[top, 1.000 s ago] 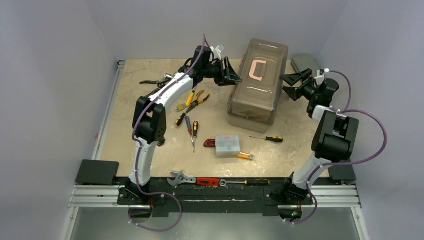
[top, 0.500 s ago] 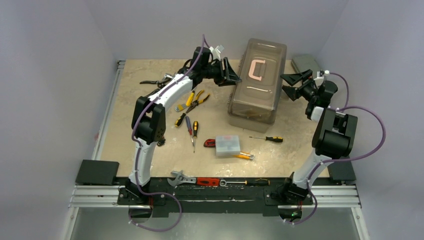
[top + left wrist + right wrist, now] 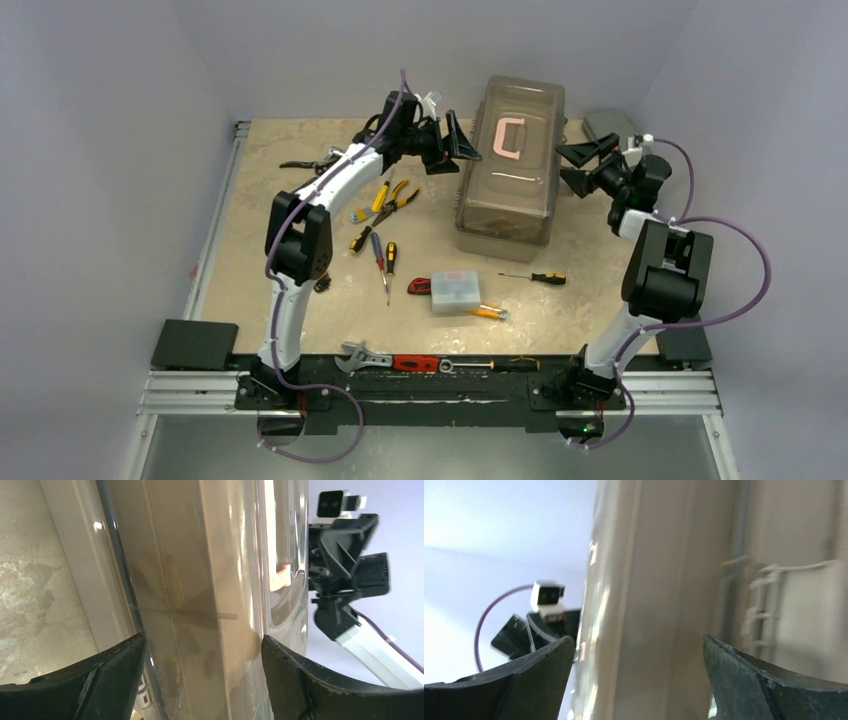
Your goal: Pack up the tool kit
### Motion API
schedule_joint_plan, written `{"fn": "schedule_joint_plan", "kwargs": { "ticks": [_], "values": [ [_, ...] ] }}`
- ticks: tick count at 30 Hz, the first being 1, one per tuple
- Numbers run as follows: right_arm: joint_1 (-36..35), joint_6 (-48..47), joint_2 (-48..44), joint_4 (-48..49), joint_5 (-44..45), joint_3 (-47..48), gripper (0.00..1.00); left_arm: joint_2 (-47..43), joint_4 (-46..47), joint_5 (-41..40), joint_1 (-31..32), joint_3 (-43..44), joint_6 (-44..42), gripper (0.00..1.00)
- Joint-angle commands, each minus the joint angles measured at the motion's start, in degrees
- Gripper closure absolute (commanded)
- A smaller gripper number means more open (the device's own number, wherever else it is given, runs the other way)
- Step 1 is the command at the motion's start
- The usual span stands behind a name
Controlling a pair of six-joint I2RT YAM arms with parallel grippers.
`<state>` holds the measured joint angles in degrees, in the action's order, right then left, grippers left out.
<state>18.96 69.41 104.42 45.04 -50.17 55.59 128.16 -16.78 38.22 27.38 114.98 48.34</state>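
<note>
The tool kit's beige toolbox (image 3: 508, 190) stands closed at the back of the table, with a smoky lid and a pinkish handle (image 3: 508, 138). My left gripper (image 3: 462, 140) is open and faces the box's left side, which fills the left wrist view (image 3: 220, 555) between the spread jaws (image 3: 202, 637). My right gripper (image 3: 577, 165) is open at the box's right side; the box (image 3: 674, 580) fills the gap between its jaws (image 3: 638, 639). Neither holds anything. Loose pliers (image 3: 395, 198), screwdrivers (image 3: 380, 255) (image 3: 535, 277) and a red utility knife (image 3: 420, 286) lie on the table.
A small clear case (image 3: 455, 290) and a yellow knife (image 3: 490, 312) lie in front of the toolbox. A flat grey case (image 3: 610, 125) sits at the back right. A wrench (image 3: 365, 355) and other tools lie along the black front rail.
My left gripper has opened wider. The toolbox's far end has swung a little to the left, and my right gripper has followed it leftward.
</note>
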Motion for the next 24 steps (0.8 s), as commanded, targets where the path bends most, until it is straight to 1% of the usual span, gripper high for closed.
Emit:
{"fn": "schedule_joint_plan", "kwargs": {
  "ticks": [1,4,5,7,14,16,20,24],
  "values": [
    [-7.6,-16.4,-9.2,-26.3,-0.6,8.2,0.01,4.2,-5.8,-2.2,1.1,4.9,-3.0,0.19],
    [-11.2,-27.7,-11.1,-42.7,7.6,14.4,0.01,5.5,-6.4,-2.2,1.1,5.1,-3.2,0.19],
    [-12.4,-30.8,-11.1,-46.3,9.5,16.3,0.01,5.9,-6.2,-2.1,1.2,4.8,-3.1,0.19],
    [-14.6,-33.5,-11.2,-51.7,12.3,19.6,0.01,6.6,-5.6,-1.6,1.2,4.2,-2.7,0.19],
    [-19.3,-36.3,-10.9,-59.8,16.2,27.0,0.01,6.0,-3.8,-0.3,1.2,3.2,-1.6,0.18],
    [-20.6,-38.3,-11.3,-63.2,19.7,28.9,0.01,4.5,-4.6,-1.3,0.9,3.4,-2.2,0.18],
    [-21.2,-43.2,-11.3,-71.1,27.2,34.1,0.02,0.5,-8.2,-6.1,0.6,4.3,-5.2,0.19],
    [-23.5,-46.4,-8.9,-77.4,30.7,40.6,0.07,-2.2,-8.1,-7.7,0.5,2.7,-5.6,0.21]
  ]
}}
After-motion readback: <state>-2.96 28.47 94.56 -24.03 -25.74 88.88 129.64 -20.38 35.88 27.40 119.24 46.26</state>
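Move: The pale handle on the tool case lid lies about 11 cm left of the right hand, some 5 cm farther out and 2 cm higher. The case's middle is 10 cm left of that hand, level with it, 8 cm down; a grey-green case stands roughly 15 cm to its right, 8 cm farther out and 17 cm down. From the left hand, the handle is about 9 cm right, 4 cm ahead and 3 cm up. Fingertips against the case's right face, the right hand comes free there, rising about 7 cm, then swings left over the lid towards the handle, ending about 11 cm left of its start. It rolls over 35 degrees or so, left side down, fingers still wide open. The left hand stays against the case's left side, easing about 1 cm forward. ##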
